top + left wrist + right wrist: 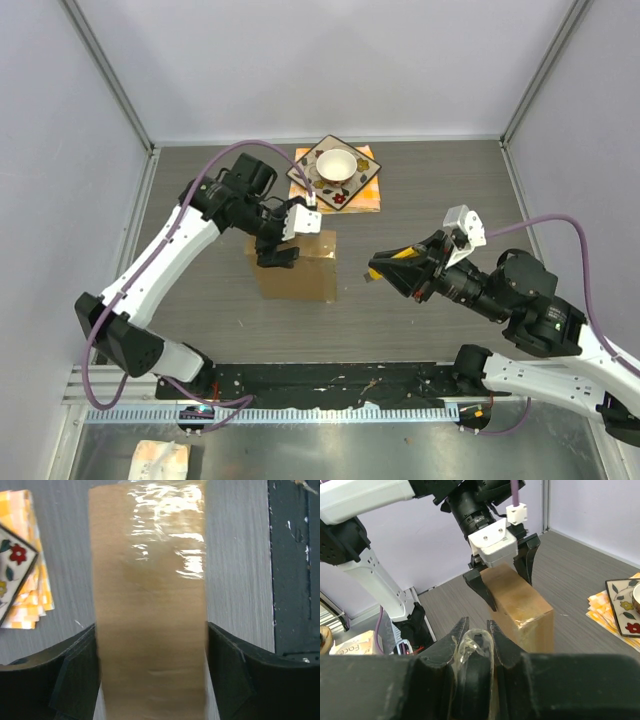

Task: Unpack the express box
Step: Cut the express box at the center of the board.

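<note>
The express box (300, 275) is a plain brown cardboard box in the middle of the table, with shiny clear tape on its top face (150, 605). My left gripper (278, 250) reaches down over its far end. One finger is at each side, still closing in. The right wrist view shows the same reach over the box (525, 605). My right gripper (375, 270) hovers to the box's right, clear of it, shut (478, 622) on a yellow box cutter.
Behind the box, a patterned square plate (345, 198) holding a white bowl (337, 163) lies on an orange checked napkin (372, 195). A black rail (330, 380) runs along the near edge. Grey walls enclose the table. A small packet (160, 460) lies below the rail.
</note>
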`<action>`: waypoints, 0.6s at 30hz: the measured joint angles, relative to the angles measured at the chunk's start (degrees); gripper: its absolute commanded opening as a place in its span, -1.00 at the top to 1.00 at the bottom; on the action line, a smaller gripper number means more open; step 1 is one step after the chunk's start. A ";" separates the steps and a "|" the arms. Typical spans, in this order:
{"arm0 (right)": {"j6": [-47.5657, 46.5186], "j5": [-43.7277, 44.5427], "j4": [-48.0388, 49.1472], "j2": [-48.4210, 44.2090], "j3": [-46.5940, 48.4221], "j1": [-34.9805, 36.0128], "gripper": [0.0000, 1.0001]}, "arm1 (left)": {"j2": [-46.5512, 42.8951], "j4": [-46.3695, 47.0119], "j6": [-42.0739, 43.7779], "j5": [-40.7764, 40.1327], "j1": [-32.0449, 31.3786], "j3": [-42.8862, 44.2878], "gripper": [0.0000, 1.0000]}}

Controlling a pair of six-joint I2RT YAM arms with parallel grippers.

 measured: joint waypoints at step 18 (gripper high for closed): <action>-7.48 5.29 7.63 0.61 -8.66 0.00 0.99 | 1.36 -8.37 -29.00 5.90 -1.18 1.14 0.43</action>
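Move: Right between the left hand's open fingers stands the upper part of the express box, on end, its middle some 10 cm below and 2 cm to the right. From that hand the plate with the bowl is about 27 cm ahead, 10 cm right and 20 cm lower; the utility knife, held in the right hand, is roughly 17 cm right, 10 cm back and 15 cm higher. From the right hand the box's middle is about 15 cm left, 10 cm ahead and 25 cm below. Closing on the box's two broad sides after sinking about 1 cm, the left hand grips the box, then draws back some 6 cm, tipping its fingertips back towards the base by about 30 degrees and turning somewhat counter-clockwise. Still holding the knife, the right hand sinks about 4 cm, then eases forward about 3 cm, bringing the blade nearer the box. ##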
